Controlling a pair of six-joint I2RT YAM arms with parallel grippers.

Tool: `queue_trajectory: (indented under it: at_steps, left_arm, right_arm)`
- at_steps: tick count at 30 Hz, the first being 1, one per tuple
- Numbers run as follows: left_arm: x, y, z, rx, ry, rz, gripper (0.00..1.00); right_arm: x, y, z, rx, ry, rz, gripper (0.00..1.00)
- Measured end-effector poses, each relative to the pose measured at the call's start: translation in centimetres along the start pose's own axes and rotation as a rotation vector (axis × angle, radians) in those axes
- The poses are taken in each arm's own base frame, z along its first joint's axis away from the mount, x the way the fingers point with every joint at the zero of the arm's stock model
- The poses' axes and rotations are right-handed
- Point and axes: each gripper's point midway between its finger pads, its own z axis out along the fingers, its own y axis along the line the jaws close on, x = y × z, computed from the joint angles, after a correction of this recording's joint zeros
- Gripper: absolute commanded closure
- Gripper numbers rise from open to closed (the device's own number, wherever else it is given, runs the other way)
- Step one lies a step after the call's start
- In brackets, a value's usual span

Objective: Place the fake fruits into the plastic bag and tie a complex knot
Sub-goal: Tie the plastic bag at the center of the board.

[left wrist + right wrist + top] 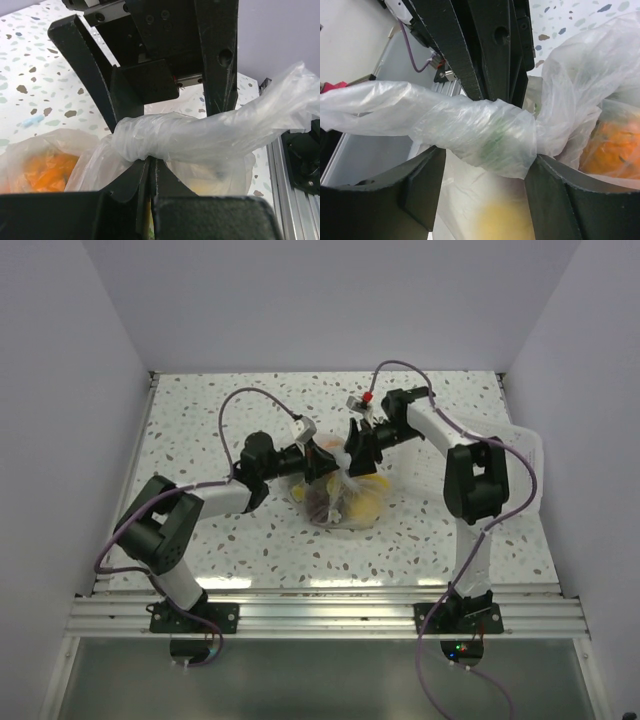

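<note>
The plastic bag point(345, 505) lies at mid-table with the fake fruits inside: a yellow one point(367, 500) and a dark reddish one point(320, 502). Its neck is twisted into a whitish knot point(343, 462) between both grippers. My left gripper point(151, 162) is shut, pinching a strip of bag film just under the wrapped neck point(165, 135). An orange fruit point(47, 172) shows through the plastic. My right gripper point(485, 170) is open, with its fingers point(420, 185) either side of the wrapped neck point(490, 132), and the right one touches the wrap. Orange point(615, 150) and yellow point(500, 225) fruits lie below.
A white slotted tray point(525, 465) sits at the right edge of the table beside the right arm. An aluminium rail point(330, 615) runs along the near edge. Grey walls close in the table on the left, right and back.
</note>
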Motion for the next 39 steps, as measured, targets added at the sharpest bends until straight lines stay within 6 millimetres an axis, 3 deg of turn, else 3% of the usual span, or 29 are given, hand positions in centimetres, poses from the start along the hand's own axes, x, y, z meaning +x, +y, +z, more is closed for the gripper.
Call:
queue_trajectory:
  at_steps: [7, 10, 11, 14, 16, 21, 23, 25, 29, 34, 39]
  left_arm:
    - [-0.5, 0.4, -0.7, -0.02, 0.01, 0.01, 1.0]
    - [-0.2, 0.5, -0.8, -0.023, 0.02, 0.0, 1.0]
    - [-0.2, 0.5, -0.8, -0.024, 0.021, -0.001, 1.0]
    - [-0.1, 0.4, -0.8, -0.023, 0.025, -0.005, 1.0]
    - [0.0, 0.4, -0.8, -0.02, 0.026, -0.006, 1.0]
    - [0.1, -0.3, -0.9, 0.011, 0.034, -0.033, 1.0]
    - [0.4, -0.7, -1.0, 0.029, 0.039, -0.049, 1.0]
    - [0.8, -1.0, -1.2, 0.038, 0.043, -0.068, 1.0]
    - [1.8, -1.6, -1.8, 0.044, 0.062, -0.107, 1.0]
    - [1.3, -1.9, -1.9, 0.049, 0.052, -0.098, 1.0]
    - [0.7, -2.2, -2.0, 0.059, 0.043, -0.088, 1.0]
  right_arm:
    - [-0.8, 0.7, 1.5, -0.029, 0.022, 0.156, 0.06]
    - [-0.5, 1.3, 1.6, -0.015, 0.045, 0.319, 0.05]
    - [0.0, 1.3, 1.6, 0.009, 0.06, 0.386, 0.01]
    - [2.8, 2.0, 1.5, 0.146, 0.082, 0.587, 0.02]
    - [3.1, 2.6, 1.3, 0.216, 0.078, 0.644, 0.04]
    - [0.7, 2.3, 0.4, 0.298, -0.001, 0.542, 0.05]
    - [0.8, 2.8, 0.1, 0.305, -0.026, 0.507, 0.07]
    - [0.9, 3.0, -0.3, 0.309, -0.048, 0.469, 0.01]
    - [1.6, 1.9, -1.4, 0.348, -0.074, 0.396, 0.01]
    - [2.8, -0.8, -5.6, 0.551, -0.092, 0.251, 0.01]
    - [0.4, 0.3, -8.0, 0.685, -0.116, 0.028, 0.03]
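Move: The left hand pinches the plastic bag's twisted neck, about 2 cm right of its hand point and 1 cm ahead. From the right hand, its fingers straddling the neck, that neck is roughly 2 cm left and 1 cm back. The fruit-filled bag body hangs some 5 cm back, 2 cm left and 8 cm below the right hand; the orange fruit is about 5 cm left, 2 cm ahead and 7 cm down. Right hand opens wide, dips back, then retreats 8 cm rightward from the neck; left, still pinching, eases back. ##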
